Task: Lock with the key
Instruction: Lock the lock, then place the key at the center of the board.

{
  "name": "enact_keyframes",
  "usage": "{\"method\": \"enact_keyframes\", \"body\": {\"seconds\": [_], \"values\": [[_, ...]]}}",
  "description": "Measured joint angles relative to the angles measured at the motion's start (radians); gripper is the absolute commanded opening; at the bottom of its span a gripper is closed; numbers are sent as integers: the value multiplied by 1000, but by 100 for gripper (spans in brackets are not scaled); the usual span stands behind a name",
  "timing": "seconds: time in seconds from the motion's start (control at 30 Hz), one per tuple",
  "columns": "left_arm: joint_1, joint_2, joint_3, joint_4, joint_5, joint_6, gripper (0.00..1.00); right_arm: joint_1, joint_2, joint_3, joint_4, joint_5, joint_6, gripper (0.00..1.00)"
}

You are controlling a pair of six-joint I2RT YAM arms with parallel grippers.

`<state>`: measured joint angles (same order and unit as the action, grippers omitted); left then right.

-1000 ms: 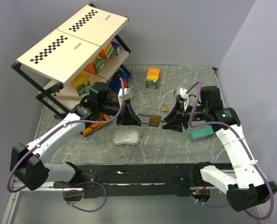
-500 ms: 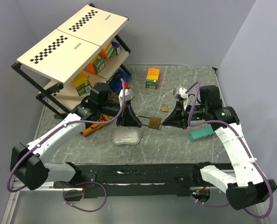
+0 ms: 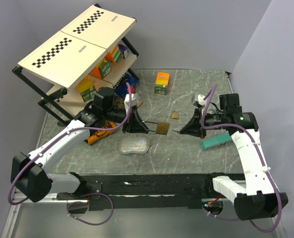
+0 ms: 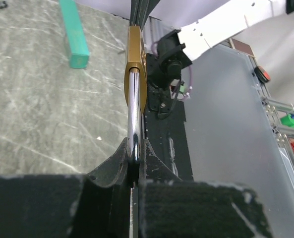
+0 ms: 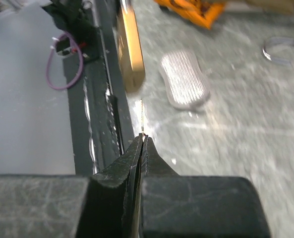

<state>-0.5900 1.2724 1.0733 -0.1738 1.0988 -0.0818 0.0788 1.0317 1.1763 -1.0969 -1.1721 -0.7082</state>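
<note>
A brass padlock [image 3: 162, 128] hangs well above the table, held by its steel shackle [image 4: 133, 114] in my left gripper [image 4: 133, 148], which is shut on it. The brass body [image 4: 135, 64] points away from the wrist camera. My right gripper [image 3: 182, 131] is a short way to the right of the padlock and is shut on the thin key [image 5: 143, 116]. The key's blade sticks out of my right gripper [image 5: 143, 139] toward the padlock [image 5: 129, 54], with a gap between the blade tip and the lock.
A teal block [image 3: 216, 141] lies right of my right gripper. A small second padlock [image 3: 175, 115] and an orange-green box [image 3: 161, 83] lie farther back. A clear ribbed lid [image 3: 135, 145] and an orange tool [image 3: 98, 136] lie near the left arm. A shelf rack [image 3: 82, 54] stands at the back left.
My right gripper closed at the padlock, then drew back to the right with the key, leaving a gap. My left gripper and the padlock stayed where they were.
</note>
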Motion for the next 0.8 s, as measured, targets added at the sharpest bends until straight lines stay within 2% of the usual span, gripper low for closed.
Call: {"method": "enact_keyframes", "body": {"seconds": [0.17,0.3,0.6,0.8], "values": [[29,0,-2,0,-2,13,1,-138,60,2,-122,8,-115,0],[31,0,-2,-11,-19,27,1,-212,146,-3,-117,80,-114,0],[31,35,-2,-81,-106,105,1,-224,325,-107,111,394,79,0],[29,56,-2,-119,-148,128,1,-227,449,-122,221,533,153,0]]}}
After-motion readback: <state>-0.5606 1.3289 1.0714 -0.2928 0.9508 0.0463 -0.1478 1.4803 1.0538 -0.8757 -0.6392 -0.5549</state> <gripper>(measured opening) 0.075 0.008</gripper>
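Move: The key is already clear of the large padlock. The bare table I am taking it to is some 13 cm right, 11 cm ahead and 27 cm below my right hand; the teal box lies about 24 cm right, 9 cm ahead, and the small padlock 27 cm ahead, 2 cm right, both at table level. My left hand carries the large padlock over bare table 6 cm ahead, 8 cm right and 28 cm down; the clear tray sits 6 cm ahead and 5 cm left. I sweep the pinched key away from the large padlock with my right hand, speeding down about 18 cm while going right and forward, towards the table by the teal box, my fingers tipping steeply down and swinging clockwise. My left hand keeps its grip on the shackle, easing forward a little first, then sinking some 4 to 5 cm towards the table. ##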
